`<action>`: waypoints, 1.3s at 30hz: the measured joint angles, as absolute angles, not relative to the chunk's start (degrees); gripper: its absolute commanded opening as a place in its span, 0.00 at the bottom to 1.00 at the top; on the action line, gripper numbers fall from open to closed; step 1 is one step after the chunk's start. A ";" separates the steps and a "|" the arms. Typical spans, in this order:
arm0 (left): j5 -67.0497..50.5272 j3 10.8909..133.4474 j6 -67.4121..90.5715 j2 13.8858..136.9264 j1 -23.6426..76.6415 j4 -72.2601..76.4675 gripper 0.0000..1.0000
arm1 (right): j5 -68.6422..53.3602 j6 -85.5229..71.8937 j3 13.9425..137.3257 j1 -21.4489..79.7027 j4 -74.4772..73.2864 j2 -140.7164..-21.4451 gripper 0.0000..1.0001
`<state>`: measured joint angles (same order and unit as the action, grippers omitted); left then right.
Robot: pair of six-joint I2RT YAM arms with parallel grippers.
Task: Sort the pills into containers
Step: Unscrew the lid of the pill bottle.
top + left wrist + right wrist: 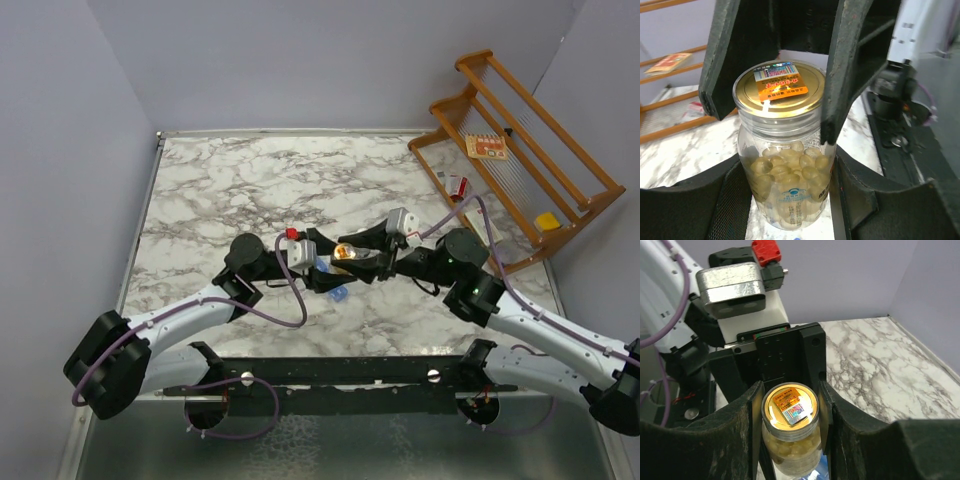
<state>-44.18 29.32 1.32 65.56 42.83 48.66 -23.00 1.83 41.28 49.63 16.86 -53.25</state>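
A clear pill bottle [345, 253] with a gold lid [779, 87] is held between both arms above the middle of the marble table [230, 190]. It is full of pale yellow pills [790, 165]. My left gripper [787, 177] is shut on the bottle's body [785, 210], its mesh pads [732, 200] against the sides. My right gripper [790, 407] comes from the opposite side, its fingers [747, 412] pressed to the lid [790, 406]. A bit of the blue containers strip [338, 295] shows beneath the bottle; the rest is hidden by the grippers.
A wooden rack [520, 140] leans at the back right, with a printed card [487, 147], a yellow piece [546, 221] and a small red and white item [455, 185] on it. Pale walls close the left, back and right.
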 measured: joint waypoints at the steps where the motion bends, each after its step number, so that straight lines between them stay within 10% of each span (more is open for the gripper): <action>1: -45.80 29.47 1.39 65.58 42.81 48.34 0.00 | -23.86 1.83 41.17 49.69 16.32 -52.80 0.01; 15: -71.44 33.56 2.83 67.64 42.89 46.19 0.00 | -44.56 5.04 41.36 49.91 13.21 -50.63 0.03; 18: -74.37 34.28 3.14 67.64 42.89 45.65 0.00 | -47.86 5.87 42.41 49.95 12.56 -51.31 0.44; 21: -74.96 34.37 3.33 67.64 42.89 45.67 0.00 | -48.25 5.91 43.00 50.04 11.51 -51.44 0.59; 39: -63.94 36.67 3.81 76.55 42.98 46.74 0.00 | -17.28 3.20 40.34 49.50 17.23 -41.04 0.65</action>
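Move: The pill bottle stands upright in the left fingers, its middle at that hand's point, with the lid about 5 cm above it. The lid is already pinched at the right hand's point. On the table, the blue pill organizer lies some 22 cm below the left hand, about 4 cm ahead and 4 cm left; the white bottle stands about 13 cm ahead, 5 cm right and 20 cm below. Both hands swing the bottle back 8 cm; right releases the lid and rises, left returns forward 5 cm. ##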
